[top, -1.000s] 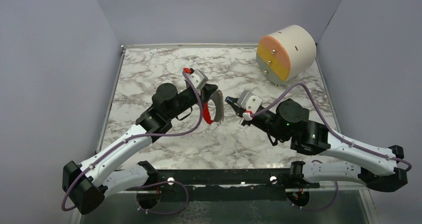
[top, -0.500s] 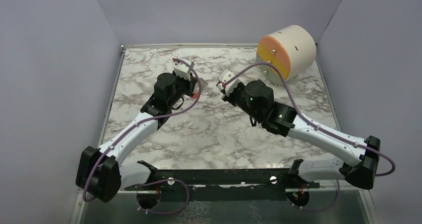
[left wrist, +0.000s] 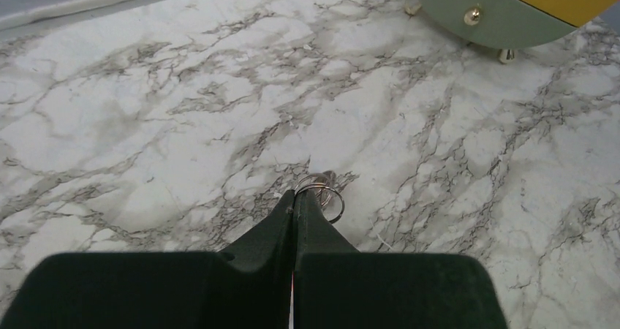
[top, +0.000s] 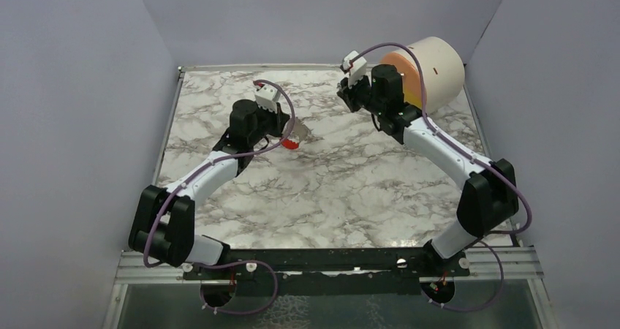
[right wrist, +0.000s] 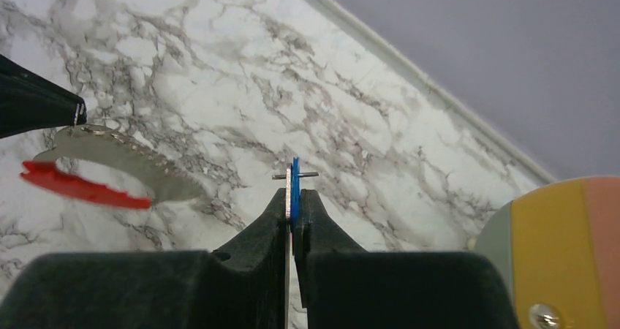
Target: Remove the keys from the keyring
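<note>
My left gripper is shut on the wire rings at one end of the keyring. The keyring is a grey ridged band with a red part. It hangs from the left fingertips well above the marble, and its red part also shows in the top view. My right gripper is shut on the blue-and-silvery key, held edge-on. The key is apart from the keyring, to its right. A thin ring or pin crosses the key's top.
The big cream cylinder lies on its side at the back right, with a yellow, pink and grey front and brass knobs. It is close behind my right wrist. Grey walls enclose the marble table.
Both arms have stretched toward the back. The left gripper carried the keyring back and left, well above the table. The right gripper carried the key back toward the cylinder, widening the gap.
</note>
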Robot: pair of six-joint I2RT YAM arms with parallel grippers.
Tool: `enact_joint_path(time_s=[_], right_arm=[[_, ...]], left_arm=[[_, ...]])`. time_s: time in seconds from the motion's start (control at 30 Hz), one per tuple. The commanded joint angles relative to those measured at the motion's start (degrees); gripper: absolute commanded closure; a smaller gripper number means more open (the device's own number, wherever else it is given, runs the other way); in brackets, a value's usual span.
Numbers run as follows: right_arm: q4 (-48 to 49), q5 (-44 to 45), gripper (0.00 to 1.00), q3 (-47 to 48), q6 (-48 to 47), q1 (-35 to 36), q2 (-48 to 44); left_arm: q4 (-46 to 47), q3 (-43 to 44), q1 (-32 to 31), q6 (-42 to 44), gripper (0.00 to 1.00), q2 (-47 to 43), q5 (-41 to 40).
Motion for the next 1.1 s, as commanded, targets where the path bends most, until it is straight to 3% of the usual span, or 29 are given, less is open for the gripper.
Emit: enact_joint_path(time_s=[0.0, 0.3, 0.57, 1.07], right_arm=[[3.8, -11.3, 0.99, -1.2, 4.9, -3.1, 5.2], [8.9, -17.0, 0.99, -4.2, 8.2, -4.2, 12.1], [11.0, -15.8, 0.99, -5.1, 9.9, -4.2, 17.8], [10.3, -12.1, 0.93, -1.5, 11.4, -5.4, 28.1]], left_arm=[[6.4, -0.3, 1.4, -2.3, 1.00, 4.0, 4.6], [12.8, 1.5, 4.2, -3.5, 1.00, 16.0, 7.4], [17.9, 3.0, 5.2, -7.0, 1.00, 27.9, 9.5], [19.3, 0.5, 5.5, -9.1, 0.98, 28.8, 10.2]])
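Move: The left hand holds the keyring's wire, its metal plate hanging about 7 cm below; the bare table spot it is taken to lies some 5 cm ahead and 19 cm down. The right hand grips the blue key, its table spot roughly 24 cm below, 1 cm ahead and 2 cm left. From the right hand, the keyring hangs about 13 cm left, 3 cm back and 12 cm lower; the striped drum stands some 24 cm right, 10 cm ahead and 13 cm lower. Both closed hands tip down and descend to the table, left about 15 cm while easing forward, right 21 cm. ##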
